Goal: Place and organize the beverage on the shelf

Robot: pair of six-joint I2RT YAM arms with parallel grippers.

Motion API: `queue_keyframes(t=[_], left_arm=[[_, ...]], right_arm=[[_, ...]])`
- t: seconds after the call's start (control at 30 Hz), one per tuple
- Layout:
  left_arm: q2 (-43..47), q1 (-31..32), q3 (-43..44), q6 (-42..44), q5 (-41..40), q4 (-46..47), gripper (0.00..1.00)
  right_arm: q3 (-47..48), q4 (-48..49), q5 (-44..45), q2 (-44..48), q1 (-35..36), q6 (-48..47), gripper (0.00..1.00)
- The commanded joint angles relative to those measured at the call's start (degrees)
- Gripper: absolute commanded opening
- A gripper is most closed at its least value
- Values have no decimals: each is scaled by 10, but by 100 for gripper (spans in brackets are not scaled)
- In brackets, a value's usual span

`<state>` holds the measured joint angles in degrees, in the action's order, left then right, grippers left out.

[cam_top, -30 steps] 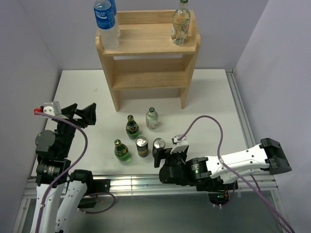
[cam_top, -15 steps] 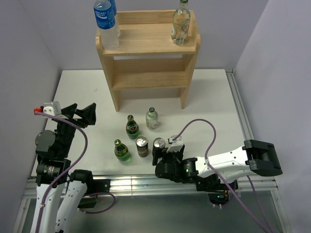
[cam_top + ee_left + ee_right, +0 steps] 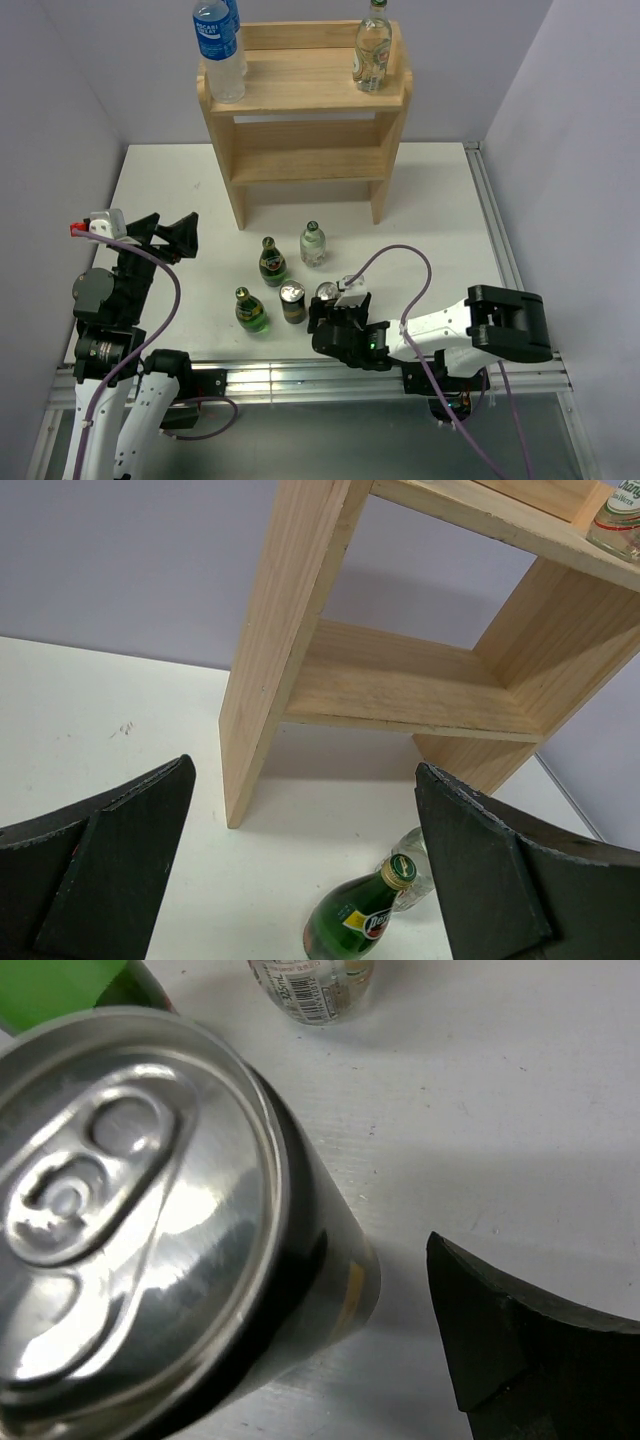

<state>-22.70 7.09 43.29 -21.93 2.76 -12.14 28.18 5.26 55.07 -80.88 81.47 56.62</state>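
On the white table stand two green bottles [image 3: 271,262] [image 3: 251,310], a clear glass bottle [image 3: 313,243] and two dark cans [image 3: 292,301] [image 3: 327,293]. Another clear bottle [image 3: 372,50] stands on the top right of the wooden shelf [image 3: 300,95]. My right gripper [image 3: 326,305] is open and low at the right-hand can. In the right wrist view that can [image 3: 150,1210] fills the left side. One finger [image 3: 520,1350] shows apart from it; the other is hidden. My left gripper [image 3: 160,235] hangs open and empty at the left. Its view shows a green bottle [image 3: 355,920] below the shelf [image 3: 400,680].
A taller plastic water bottle [image 3: 218,45] with a blue label stands on the shelf's top left. The shelf's lower tier [image 3: 305,160] holds nothing. A metal rail [image 3: 495,230] runs along the table's right edge. Grey walls close in the sides.
My right arm has swung left along the front edge, bringing its gripper up to the right-hand can. The left arm and the bottles have not moved.
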Motion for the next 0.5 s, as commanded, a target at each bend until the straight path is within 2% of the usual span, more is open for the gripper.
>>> queue_keyframes(t=[0.0,0.2,0.3,0.33,0.4,0.47], left_arm=[[-1,-3,0,6,10,11,99],[-4,-3,0,6,12,11,99],[-4,-3,0,6,11,11,99],[-6,-3,0,6,12,10,99],[-5,-3,0,5,11,10,99],[-5,-3,0,6,11,10,99]], right_arm=[[-14,70,36,-23,-13,-15,97],[-19,109,52,-53,-24,-23,88],[-17,120,60,-64,-26,-30,75],[-17,125,61,-66,-25,-34,66],[-16,129,60,-67,-25,-41,58],[-16,128,58,-65,-26,-43,36]])
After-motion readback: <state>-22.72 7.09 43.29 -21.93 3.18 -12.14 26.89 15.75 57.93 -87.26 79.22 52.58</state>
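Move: Just ahead of the right hand, the can stands about 3 cm forward and 2 cm to the left, its middle roughly 1 cm below the hand. A second can stands some 8 cm to its left, level with it; the clear bottle is about 14 cm beyond it and 3 cm farther left, and a green bottle 10 cm beyond it and 13 cm left. From the left hand the can lies about 28 cm right, 4 cm back and 31 cm down. Easing forward about 2 cm and sinking a little over 1 cm, the right hand brings its open fingers around the body of the nearer can, the right-hand one of the pair, slowing as it gets there. On the way the fingers close by roughly a third and stop on the can's sides, pinching it, with the wrist hardly turning. ##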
